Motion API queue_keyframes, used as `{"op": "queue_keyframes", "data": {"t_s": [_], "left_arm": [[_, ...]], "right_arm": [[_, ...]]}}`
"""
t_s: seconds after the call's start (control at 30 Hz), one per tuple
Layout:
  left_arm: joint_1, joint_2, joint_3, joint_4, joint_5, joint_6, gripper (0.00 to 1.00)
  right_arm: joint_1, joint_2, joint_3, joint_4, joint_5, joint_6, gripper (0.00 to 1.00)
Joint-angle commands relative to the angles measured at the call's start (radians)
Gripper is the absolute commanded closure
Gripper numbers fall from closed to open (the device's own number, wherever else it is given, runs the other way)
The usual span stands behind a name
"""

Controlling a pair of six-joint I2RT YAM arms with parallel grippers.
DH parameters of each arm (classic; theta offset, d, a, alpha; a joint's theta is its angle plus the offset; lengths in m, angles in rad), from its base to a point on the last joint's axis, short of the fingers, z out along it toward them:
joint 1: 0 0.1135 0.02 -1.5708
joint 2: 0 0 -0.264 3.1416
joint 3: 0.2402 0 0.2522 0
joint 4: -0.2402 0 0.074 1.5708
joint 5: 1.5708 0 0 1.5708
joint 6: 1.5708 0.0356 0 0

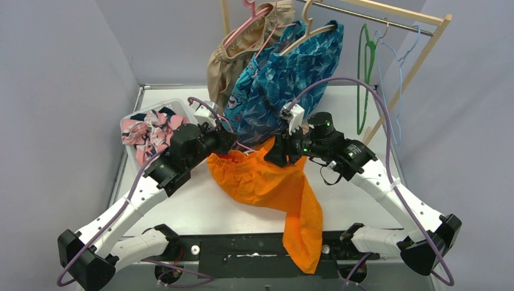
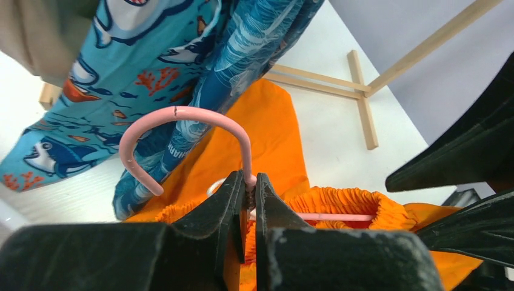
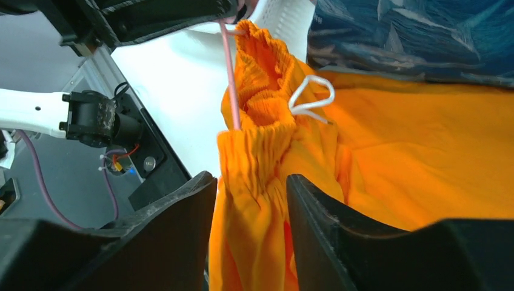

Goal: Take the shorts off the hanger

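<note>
The orange shorts (image 1: 267,179) lie across the table and drape over its near edge. Their gathered waistband (image 2: 357,203) is still threaded on a pink hanger (image 2: 182,115). My left gripper (image 2: 250,179) is shut on that hanger's neck just below the hook, at the left end of the shorts (image 1: 233,142). My right gripper (image 3: 251,182) is at the waistband's right end (image 1: 273,151). Its jaws stand apart with orange fabric (image 3: 260,200) hanging loosely between them. The hanger's pink bar (image 3: 229,79) runs up through the waistband, beside a white drawstring (image 3: 312,97).
Teal print shorts (image 1: 285,79) and tan shorts (image 1: 233,60) hang on the wooden rack (image 1: 388,18) right behind both grippers. Bare green (image 1: 363,73) and blue hangers (image 1: 397,66) hang further right. A white bin (image 1: 176,108) at left holds pink printed shorts (image 1: 148,130).
</note>
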Motion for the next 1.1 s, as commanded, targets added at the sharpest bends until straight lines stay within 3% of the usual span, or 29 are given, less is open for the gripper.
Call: {"op": "queue_keyframes", "data": {"t_s": [0.0, 0.17, 0.4, 0.8, 0.97, 1.07], "left_arm": [[-0.001, -0.025, 0.114, -0.063, -0.103, 0.093, 1.0], [-0.001, -0.032, 0.116, -0.088, -0.139, 0.074, 1.0], [0.001, -0.043, 0.135, -0.143, -0.206, 0.073, 1.0], [0.005, -0.037, 0.159, -0.198, -0.308, 0.043, 1.0], [0.009, -0.045, 0.153, -0.202, -0.315, 0.047, 1.0], [0.017, -0.036, 0.17, -0.236, -0.394, 0.07, 1.0]], "right_arm": [[0.008, -0.037, 0.027, -0.028, 0.042, -0.012, 0.59], [0.008, -0.062, 0.001, -0.031, 0.068, -0.008, 0.9], [0.005, -0.105, -0.027, -0.031, 0.126, -0.003, 1.0], [-0.006, -0.183, -0.09, -0.045, 0.232, 0.033, 1.0], [-0.011, -0.192, -0.076, -0.051, 0.185, 0.025, 1.0], [-0.012, -0.189, -0.064, -0.085, 0.238, 0.027, 1.0]]}}
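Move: From the right gripper, the right end of the orange shorts' waistband lies right between its half-open fingers, about 1 cm to the left and 1 cm below; the pink hanger's neck is some 9 cm left and 5 cm ahead. The left gripper already pinches that neck, with the waistband's right end about 9 cm to its right, 5 cm back and a little lower. From the left gripper, the blue shorts hang roughly 15 cm ahead and 9 cm right; the basket stands about 24 cm left, level with it and well below. Close the right fingers on the right end of the orange waistband, then draw it about 4 cm to the right, turning the hand some 10 degrees clockwise. At the same time keep the left pinch on the pink hanger's neck and pull it about 4 cm left, towards the basket, turning counter-clockwise by about as much, so the hands part. ##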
